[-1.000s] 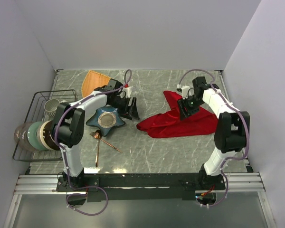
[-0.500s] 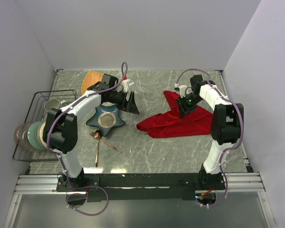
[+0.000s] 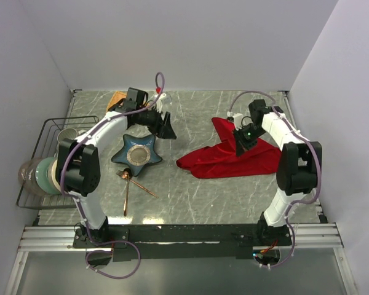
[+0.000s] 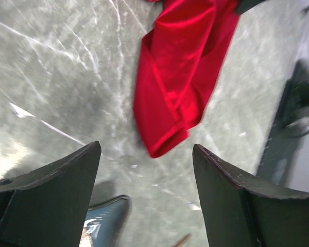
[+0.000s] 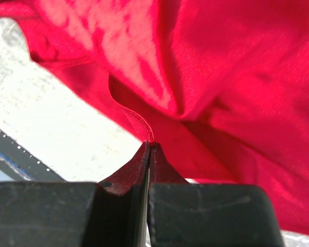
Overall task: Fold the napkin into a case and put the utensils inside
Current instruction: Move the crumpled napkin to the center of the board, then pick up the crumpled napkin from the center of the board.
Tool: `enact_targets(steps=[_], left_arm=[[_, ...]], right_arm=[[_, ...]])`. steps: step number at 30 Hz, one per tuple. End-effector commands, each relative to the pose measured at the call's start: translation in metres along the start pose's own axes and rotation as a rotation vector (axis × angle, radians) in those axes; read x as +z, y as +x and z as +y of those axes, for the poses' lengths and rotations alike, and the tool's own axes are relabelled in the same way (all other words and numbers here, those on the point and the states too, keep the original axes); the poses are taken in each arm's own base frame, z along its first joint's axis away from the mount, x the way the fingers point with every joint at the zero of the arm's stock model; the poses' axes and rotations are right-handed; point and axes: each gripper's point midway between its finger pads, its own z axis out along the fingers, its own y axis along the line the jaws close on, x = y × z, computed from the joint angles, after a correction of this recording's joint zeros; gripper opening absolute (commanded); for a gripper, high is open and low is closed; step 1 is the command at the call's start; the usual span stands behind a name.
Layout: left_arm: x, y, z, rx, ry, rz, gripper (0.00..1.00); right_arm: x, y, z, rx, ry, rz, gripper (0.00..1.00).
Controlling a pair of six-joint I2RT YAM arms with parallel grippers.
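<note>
The red napkin lies crumpled on the right half of the table, loose and unfolded. My right gripper is down on its upper part, and in the right wrist view the jaws are shut on a stitched hem edge of the napkin. My left gripper hovers open with nothing in it, behind the blue star dish, pointing toward the napkin; its fingers stand wide apart. The copper utensils lie on the table at front left, in front of the dish.
A blue star-shaped dish sits left of centre. An orange plate is mostly hidden behind the left arm. A wire rack with bowls and cups stands at the left edge.
My right gripper has closed on the napkin's edge. The left arm has swung toward the back of the table, gripper staying open.
</note>
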Motion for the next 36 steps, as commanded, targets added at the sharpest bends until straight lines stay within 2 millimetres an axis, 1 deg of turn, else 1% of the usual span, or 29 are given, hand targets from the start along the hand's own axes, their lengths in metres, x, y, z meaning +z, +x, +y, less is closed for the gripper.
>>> enact_targets(steps=[1, 2, 3, 4, 5, 6, 7, 8, 9, 10, 11, 12, 13, 14, 15, 16, 17, 18, 20, 22, 23, 24, 26, 29, 31, 34, 35, 36], left_arm=[[0.001, -0.007, 0.0, 0.342, -0.002, 0.014, 0.78], [0.003, -0.003, 0.0, 0.398, -0.012, 0.037, 0.77], [0.01, 0.008, -0.003, 0.508, -0.022, 0.083, 0.77], [0.013, 0.013, -0.003, 0.562, -0.034, 0.102, 0.77], [0.014, 0.015, -0.008, 0.614, -0.039, 0.105, 0.77], [0.025, 0.026, -0.011, 0.684, -0.044, 0.124, 0.76], [0.03, 0.029, -0.013, 0.717, -0.047, 0.129, 0.76], [0.034, 0.03, -0.016, 0.745, -0.054, 0.127, 0.75], [0.043, 0.038, -0.022, 0.773, -0.038, 0.142, 0.74], [0.047, 0.037, -0.023, 0.792, -0.044, 0.14, 0.74], [0.053, 0.041, -0.024, 0.797, -0.04, 0.15, 0.73], [0.06, 0.045, -0.03, 0.799, -0.029, 0.155, 0.72], [0.065, 0.042, -0.031, 0.806, -0.037, 0.142, 0.71], [0.069, 0.044, -0.032, 0.801, -0.034, 0.139, 0.7], [0.074, 0.049, -0.038, 0.789, -0.022, 0.139, 0.7], [0.077, 0.051, -0.04, 0.788, -0.019, 0.138, 0.7], [0.081, 0.05, -0.04, 0.795, -0.031, 0.128, 0.7], [0.086, 0.053, -0.045, 0.786, -0.029, 0.131, 0.71], [0.093, 0.055, -0.047, 0.776, -0.036, 0.134, 0.72], [0.102, 0.061, -0.057, 0.764, -0.021, 0.148, 0.73], [0.106, 0.065, -0.054, 0.762, -0.044, 0.167, 0.73], [0.112, 0.069, -0.06, 0.753, -0.049, 0.172, 0.73], [0.119, 0.077, -0.059, 0.751, -0.092, 0.202, 0.73], [0.126, 0.083, -0.053, 0.731, -0.147, 0.206, 0.73], [0.127, 0.081, -0.043, 0.727, -0.221, 0.201, 0.74], [0.128, 0.084, -0.029, 0.729, -0.287, 0.218, 0.74], [0.131, 0.09, -0.023, 0.723, -0.3, 0.239, 0.74], [0.133, 0.092, -0.023, 0.731, -0.304, 0.252, 0.73]], right_arm=[[-0.036, 0.002, 0.023, -0.028, -0.003, -0.068, 0.0], [-0.046, 0.007, 0.027, -0.017, 0.002, -0.084, 0.0], [-0.05, 0.01, 0.029, -0.011, 0.005, -0.092, 0.0], [-0.055, 0.013, 0.031, -0.001, 0.008, -0.104, 0.0], [-0.062, 0.019, 0.036, 0.005, 0.012, -0.116, 0.0], [-0.064, 0.023, 0.04, 0.005, 0.01, -0.118, 0.0], [-0.067, 0.025, 0.043, 0.003, 0.012, -0.122, 0.0], [-0.073, 0.035, 0.044, 0.025, 0.021, -0.128, 0.0], [-0.075, 0.039, 0.045, 0.029, 0.028, -0.132, 0.0], [-0.076, 0.043, 0.046, 0.029, 0.035, -0.13, 0.0], [-0.078, 0.052, 0.049, 0.028, 0.056, -0.123, 0.0], [-0.081, 0.057, 0.048, 0.037, 0.069, -0.123, 0.0], [-0.083, 0.06, 0.048, 0.04, 0.082, -0.129, 0.0], [-0.087, 0.067, 0.051, 0.041, 0.099, -0.138, 0.0], [-0.089, 0.07, 0.052, 0.049, 0.108, -0.146, 0.0], [-0.093, 0.073, 0.05, 0.061, 0.121, -0.158, 0.0], [-0.096, 0.076, 0.053, 0.065, 0.134, -0.171, 0.0], [-0.097, 0.079, 0.052, 0.071, 0.146, -0.177, 0.0], [-0.098, 0.083, 0.055, 0.077, 0.159, -0.187, 0.0], [-0.098, 0.086, 0.057, 0.089, 0.163, -0.19, 0.0], [-0.099, 0.087, 0.058, 0.089, 0.167, -0.194, 0.0], [-0.099, 0.088, 0.058, 0.094, 0.17, -0.194, 0.0], [-0.101, 0.089, 0.059, 0.09, 0.18, -0.202, 0.0], [-0.103, 0.091, 0.059, 0.09, 0.193, -0.209, 0.0], [-0.104, 0.092, 0.06, 0.092, 0.196, -0.21, 0.0], [-0.104, 0.092, 0.06, 0.094, 0.195, -0.21, 0.0], [-0.104, 0.092, 0.059, 0.095, 0.195, -0.21, 0.0], [-0.104, 0.093, 0.059, 0.1, 0.196, -0.21, 0.0]])
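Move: The napkin's left end lies about 6 cm to the left hand's right, 7 cm back and 13 cm below; the blue star dish stands some 12 cm left and 2 cm back of that hand, the copper utensils about 12 cm left and 15 cm back. The right hand already pinches a fold: the napkin's near edge is roughly 7 cm straight back and 6 cm below, its left end 18 cm left, 3 cm back and 6 cm below. Back and up goes the right hand, shut on the napkin, rising about 8 cm early while pulling some 11 cm back and slightly right, past the near edge. Meanwhile the left hand descends some 11 cm, first mainly back, then right, towards the napkin's left end, rolling some 45 degrees as its open fingers point more steeply down. ##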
